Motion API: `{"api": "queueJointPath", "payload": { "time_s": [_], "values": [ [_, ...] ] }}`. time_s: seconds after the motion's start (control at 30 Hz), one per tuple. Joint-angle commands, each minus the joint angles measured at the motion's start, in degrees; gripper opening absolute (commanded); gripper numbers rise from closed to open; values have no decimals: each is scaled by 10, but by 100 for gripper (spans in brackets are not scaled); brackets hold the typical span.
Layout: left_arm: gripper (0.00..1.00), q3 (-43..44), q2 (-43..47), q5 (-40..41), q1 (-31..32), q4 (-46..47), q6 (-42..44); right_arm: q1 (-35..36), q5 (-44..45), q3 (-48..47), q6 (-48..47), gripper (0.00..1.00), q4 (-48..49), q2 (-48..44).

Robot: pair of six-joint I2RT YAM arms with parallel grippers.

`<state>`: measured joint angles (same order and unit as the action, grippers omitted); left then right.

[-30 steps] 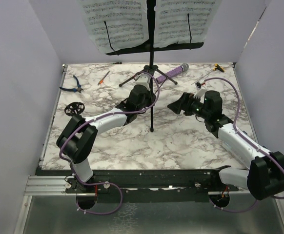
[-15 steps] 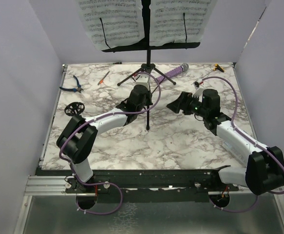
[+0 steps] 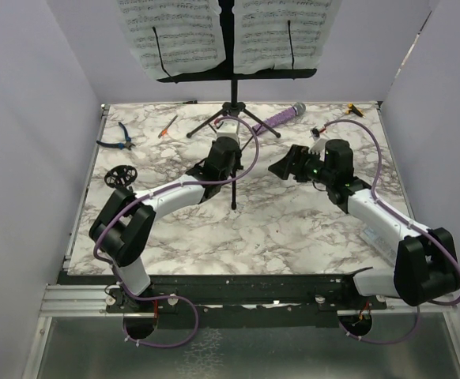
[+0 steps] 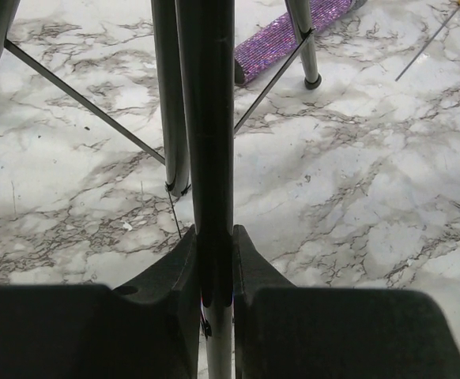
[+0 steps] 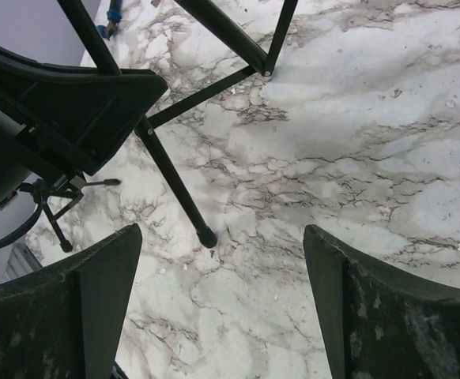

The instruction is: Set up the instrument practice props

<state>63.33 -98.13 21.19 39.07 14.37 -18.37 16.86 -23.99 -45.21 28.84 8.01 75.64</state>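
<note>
The tall black music stand (image 3: 231, 91) stands at the back centre, with white sheet-music pages (image 3: 175, 35) on its desk. My left gripper (image 3: 228, 155) is shut on the stand's front leg. The front leg's foot (image 5: 207, 237) is down at the marble top. The purple glitter microphone (image 3: 282, 118) lies behind the legs, also in the left wrist view (image 4: 289, 39). A small black mic stand (image 3: 121, 175) sits at the left. My right gripper (image 3: 285, 166) hangs open to the right of the stand, holding nothing.
Blue-handled pliers (image 3: 118, 136) and an orange-handled tool (image 3: 168, 125) lie at the back left. A yellow-handled tool (image 3: 355, 110) lies at the back right corner. Purple walls close in the marble table (image 3: 293, 229) on three sides.
My left gripper tightened on the front leg, and the stand with its pages has shifted left. My right gripper has drifted left after it, still open.
</note>
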Motion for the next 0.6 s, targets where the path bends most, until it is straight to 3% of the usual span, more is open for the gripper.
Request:
{"api": "queueJointPath", "payload": {
  "time_s": [0.0, 0.57],
  "values": [
    [0, 0, 18, 74, -32, -50, 27, -1, 12, -24, -11, 87, -3, 15],
    [0, 0, 27, 72, -94, -72, 36, -2, 23, -37, -13, 87, -7, 28]
  ]
}}
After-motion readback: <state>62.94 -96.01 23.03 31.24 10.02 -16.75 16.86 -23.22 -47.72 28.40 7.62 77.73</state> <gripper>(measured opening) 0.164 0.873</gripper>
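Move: Already pinched in the left hand is the music stand's front leg; the bare table it is taken over to lies about 9 cm left, 3 cm ahead and 15 cm below that hand. The stand's rear left foot is some 19 cm ahead and 17 cm left, the orange screwdriver about 23 cm ahead and 24 cm left, the purple microphone 26 cm ahead and 17 cm right. From the right hand that bare patch is roughly 27 cm left, 10 cm ahead, 16 cm below. Keeping its pinch on the front leg, the left hand carries the music stand to its left by about 7 cm and a little forward, at an even height, away from the microphone and towards the screwdriver. It turns some 10 degrees counter-clockwise on the way, slow at first, then faster. ##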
